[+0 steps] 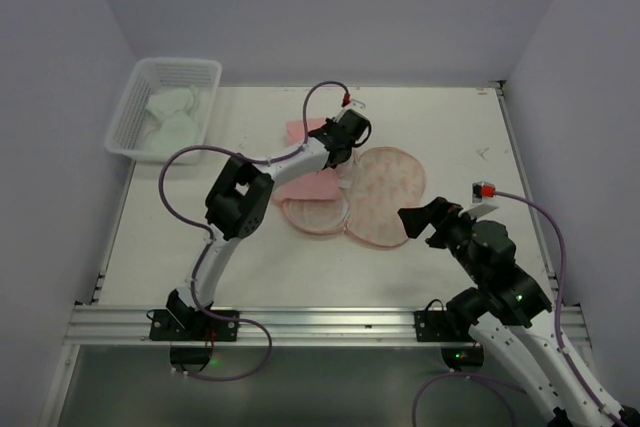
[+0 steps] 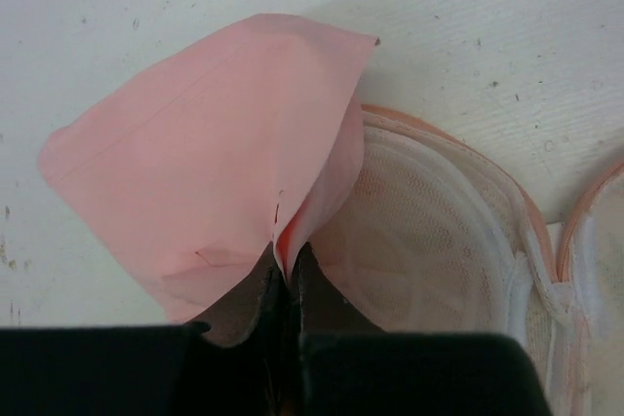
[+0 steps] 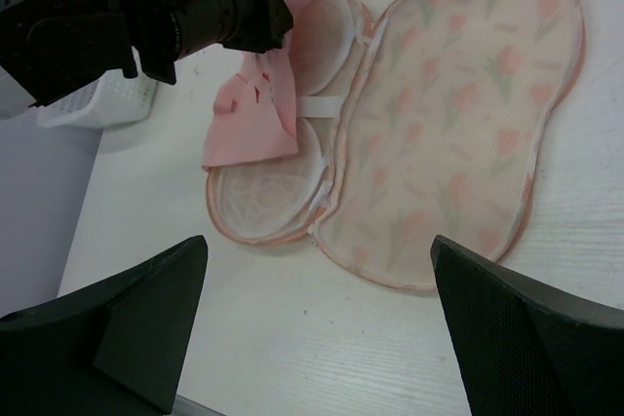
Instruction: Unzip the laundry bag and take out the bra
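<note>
The laundry bag lies unzipped and spread flat like a butterfly mid-table. Its printed flap is to the right and its mesh-lined half to the left. The salmon-pink bra rests partly over the mesh half, one end lifted. My left gripper is shut on a fold of the bra, beside the bag's mesh lining. My right gripper hangs open above the bag's right edge, holding nothing. It is also seen from above.
A white lattice basket holding pale items stands at the table's back left corner. The left arm stretches diagonally from its base toward the bag. Walls enclose the table on three sides.
</note>
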Robot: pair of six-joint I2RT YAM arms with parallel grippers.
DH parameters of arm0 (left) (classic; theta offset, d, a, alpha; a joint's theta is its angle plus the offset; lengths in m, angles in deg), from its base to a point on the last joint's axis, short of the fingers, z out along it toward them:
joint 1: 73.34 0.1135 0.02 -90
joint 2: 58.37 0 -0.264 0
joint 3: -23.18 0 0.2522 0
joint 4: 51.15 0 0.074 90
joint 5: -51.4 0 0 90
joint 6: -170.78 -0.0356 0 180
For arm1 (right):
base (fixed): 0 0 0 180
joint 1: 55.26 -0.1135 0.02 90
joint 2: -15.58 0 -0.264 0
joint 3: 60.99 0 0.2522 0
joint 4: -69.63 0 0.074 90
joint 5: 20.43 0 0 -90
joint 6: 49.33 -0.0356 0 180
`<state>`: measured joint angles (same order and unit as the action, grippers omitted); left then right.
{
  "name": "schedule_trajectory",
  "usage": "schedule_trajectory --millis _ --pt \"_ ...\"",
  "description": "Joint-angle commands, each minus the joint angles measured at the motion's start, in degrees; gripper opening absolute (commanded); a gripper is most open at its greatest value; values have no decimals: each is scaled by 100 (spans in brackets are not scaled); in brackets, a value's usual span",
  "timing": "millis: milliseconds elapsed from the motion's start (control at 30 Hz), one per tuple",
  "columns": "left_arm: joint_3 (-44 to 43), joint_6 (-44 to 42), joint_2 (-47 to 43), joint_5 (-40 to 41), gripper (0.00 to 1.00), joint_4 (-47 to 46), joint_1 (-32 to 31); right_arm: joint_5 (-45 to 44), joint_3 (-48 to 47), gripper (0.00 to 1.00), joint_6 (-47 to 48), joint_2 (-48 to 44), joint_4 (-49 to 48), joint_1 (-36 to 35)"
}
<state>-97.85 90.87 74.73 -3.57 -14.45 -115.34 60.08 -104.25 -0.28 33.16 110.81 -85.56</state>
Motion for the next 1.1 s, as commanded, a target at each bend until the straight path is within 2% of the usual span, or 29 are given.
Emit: schedule_trajectory --millis 0,333,433,467,567,633,767,867,1067 --pt "56 274 -775 -66 1 18 7 -52 5 99 -89 -45 53 16" --pt "574 512 -2331 -664 3 132 16 -43 -74 99 43 -88 71 16" --pt "820 424 -2954 -681 3 27 95 -35 -100 99 96 -80 62 16" --pt "899 346 -3304 -707 0 -17 156 -43 -109 99 122 -80 62 25" --pt "1330 205 -4060 -953 0 -307 569 -79 -153 99 192 -36 62 16" --pt "1611 64 -4457 -1287 0 -657 1095 -79 -179 99 219 8 27 16" --pt "2279 -750 -5266 -1253 0 -1221 1966 -9 -188 99 298 140 -184 16" --pt "2324 -1515 -5391 -867 0 -1476 2650 62 -206 99 324 333 -324 16" --pt "2052 -2641 -5172 -875 0 -2082 3767 167 -311 99 386 798 -649 16"
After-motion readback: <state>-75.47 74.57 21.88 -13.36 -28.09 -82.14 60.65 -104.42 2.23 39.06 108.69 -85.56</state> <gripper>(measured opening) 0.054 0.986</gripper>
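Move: The left hand already pinches the pink garment. The basket it is bound for is about 42 cm to its left and 13 cm ahead, its middle roughly 2 cm higher, with the mint garment inside, some 41 cm left and 12 cm ahead. The open laundry bag is centred about 9 cm back and 6 cm right, 4 cm below. From the right hand, the basket is some 60 cm left, 41 cm ahead and 13 cm down. Still pinching the pink garment, the left hand lifts some 33 cm, swinging left about 30 cm towards the basket. ##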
